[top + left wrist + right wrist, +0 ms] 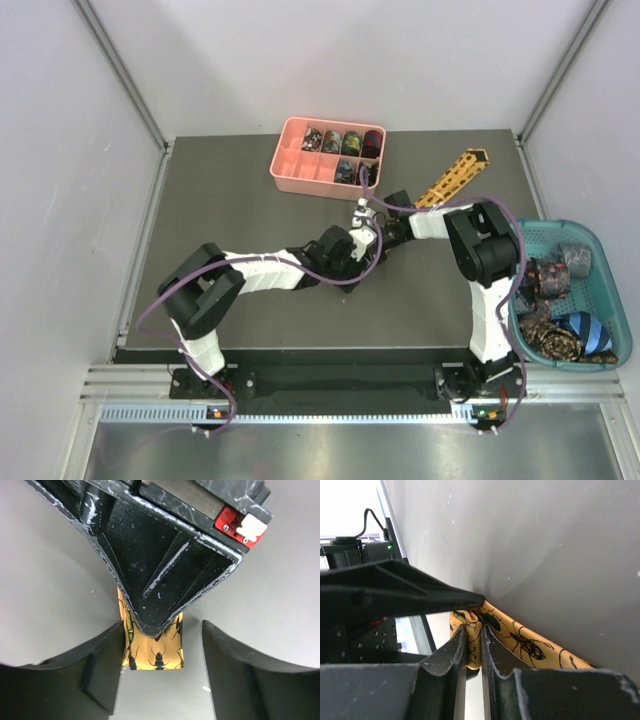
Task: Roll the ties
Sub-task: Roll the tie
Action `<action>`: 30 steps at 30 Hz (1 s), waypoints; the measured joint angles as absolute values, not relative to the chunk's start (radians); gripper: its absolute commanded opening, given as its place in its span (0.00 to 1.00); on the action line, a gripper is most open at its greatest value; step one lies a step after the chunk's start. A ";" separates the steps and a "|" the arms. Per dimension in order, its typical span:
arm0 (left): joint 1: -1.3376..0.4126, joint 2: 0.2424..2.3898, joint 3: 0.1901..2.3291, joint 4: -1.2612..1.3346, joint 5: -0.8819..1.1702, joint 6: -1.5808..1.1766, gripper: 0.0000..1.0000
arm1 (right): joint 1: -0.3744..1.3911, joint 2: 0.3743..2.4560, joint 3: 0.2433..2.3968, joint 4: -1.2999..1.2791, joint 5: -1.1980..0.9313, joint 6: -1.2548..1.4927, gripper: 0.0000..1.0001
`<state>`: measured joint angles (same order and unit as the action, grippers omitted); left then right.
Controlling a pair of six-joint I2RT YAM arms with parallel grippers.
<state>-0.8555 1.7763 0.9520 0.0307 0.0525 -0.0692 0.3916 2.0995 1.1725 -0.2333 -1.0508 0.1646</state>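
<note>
A golden-yellow tie (452, 178) printed with dark insects lies across the mat, running from the back right toward the middle. In the right wrist view my right gripper (473, 630) is shut on the bunched end of the tie (530, 645). In the left wrist view my left gripper (162, 670) straddles that same end of the tie (155, 656). Its jaws are open; the left finger (100, 670) is beside the fabric's edge and the right finger stands apart from it. The right gripper's fingers (160, 570) cover the tie from above. Both grippers (368, 238) meet at mid-table.
A pink compartment tray (296, 170) with several rolled ties (345, 143) stands at the back. A teal basket (604, 262) holding loose ties (552, 335) sits at the right edge. Purple cables loop over both arms.
</note>
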 measured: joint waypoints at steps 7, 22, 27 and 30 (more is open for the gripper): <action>-0.880 1.781 0.952 0.027 -0.033 -0.043 0.49 | 0.391 2.099 1.171 -0.232 -1.053 0.165 0.13; -0.907 1.791 0.974 -0.007 -0.088 -0.038 0.36 | 0.390 2.087 1.171 -0.240 -1.072 0.173 0.37; -0.923 1.808 1.007 -0.045 -0.118 -0.035 0.34 | 0.384 2.063 1.164 -0.262 -1.042 0.181 0.39; -0.926 1.816 1.024 -0.065 -0.120 -0.036 0.34 | 0.370 2.034 1.155 -0.273 -1.001 0.196 0.40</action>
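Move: The tie's roll already sits between the left hand's half-open fingertips, about 1 cm ahead, 1 cm right and 1 cm below, and between the right hand's shut fingers. From the right hand, the unrolled strip's middle lies some 19 cm ahead and 18 cm right, about 2 cm lower; the pink tray's middle is roughly 26 cm ahead, 10 cm left and about level in height. Left fingers pinch the tie's roll in place; right fingers release it, easing up and right about 1 cm. ##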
